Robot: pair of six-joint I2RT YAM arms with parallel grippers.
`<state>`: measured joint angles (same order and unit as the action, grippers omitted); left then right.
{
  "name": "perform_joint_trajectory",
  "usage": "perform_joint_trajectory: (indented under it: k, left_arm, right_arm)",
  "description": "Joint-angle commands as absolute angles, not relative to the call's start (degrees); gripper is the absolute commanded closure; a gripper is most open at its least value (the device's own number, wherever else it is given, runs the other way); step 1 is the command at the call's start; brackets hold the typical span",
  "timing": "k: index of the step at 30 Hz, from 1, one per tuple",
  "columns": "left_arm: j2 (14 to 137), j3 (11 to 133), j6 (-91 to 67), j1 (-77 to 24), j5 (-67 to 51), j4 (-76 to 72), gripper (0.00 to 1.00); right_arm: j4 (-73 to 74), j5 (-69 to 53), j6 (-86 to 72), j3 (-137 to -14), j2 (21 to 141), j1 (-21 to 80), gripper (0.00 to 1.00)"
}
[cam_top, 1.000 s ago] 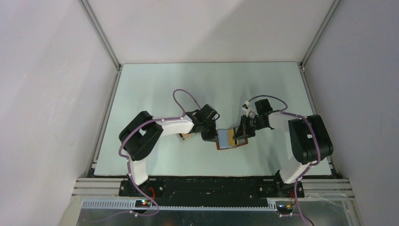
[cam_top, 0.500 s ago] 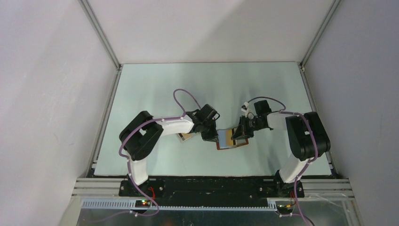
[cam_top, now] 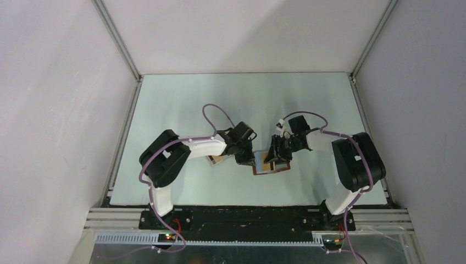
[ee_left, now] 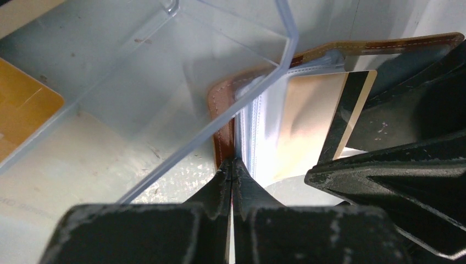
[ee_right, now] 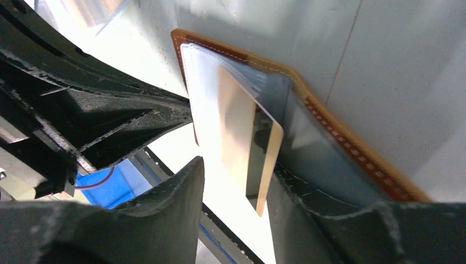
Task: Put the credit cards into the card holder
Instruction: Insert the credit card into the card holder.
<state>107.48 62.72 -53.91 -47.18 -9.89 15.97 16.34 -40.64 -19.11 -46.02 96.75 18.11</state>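
The brown leather card holder lies open between both arms. My left gripper is shut on the card holder's left edge, pinching the leather and the clear pocket. A gold credit card with a dark stripe stands partly inside the card holder's grey-blue pocket. My right gripper is open around the card's free end, with a gap on the left side and the card close against the right finger. The same credit card shows in the left wrist view.
A clear plastic box stands just left of the card holder, with another orange card showing through it. The box sits under the left wrist. My right gripper's black fingers crowd the holder's right side.
My right gripper has opened off the card and shifted slightly left toward the holder. The card stays standing in the pocket. The left arm has not moved.
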Motion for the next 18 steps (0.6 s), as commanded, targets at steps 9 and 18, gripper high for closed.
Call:
perform_joint_trajectory:
  k: [9, 18]
  left_arm:
    - [112.02, 60.62, -52.13, -46.65, -4.8, 19.98, 1.0]
    - [112.05, 60.82, -51.91, -46.66, -5.15, 19.96, 1.0]
  right_arm:
    - [24.78, -28.57, -19.37, -51.3, 96.39, 22.54, 0.3]
    - [19.35, -36.72, -19.84, -52.47, 98.35, 27.18, 0.29]
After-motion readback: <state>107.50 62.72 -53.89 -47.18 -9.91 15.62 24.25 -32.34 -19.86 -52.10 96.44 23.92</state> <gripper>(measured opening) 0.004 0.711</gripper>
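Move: The card, partly in the holder's sleeve, has its middle about 3 cm left of the right hand, 1 cm back and 1 cm below. Its striped outer edge lies nearly under those fingers. The holder's open right half is centred some 2 cm right of that hand, 1 cm back and 1 cm below. From the left hand, the card lies about 5 cm right and level fore and aft. The clear box is centred some 10 cm left and 4 cm ahead of the left hand. The card's outer edge is nudged leftwards into the sleeve: the right hand first rises not quite 1 cm as its fingers spread wider, then goes about 1.5 cm left, its forward fingertip seeming to bear on that edge. The wrist tips the fingers some 10 degrees steeper. The left hand stays still, its shut tips keeping hold of the holder's left edge. ##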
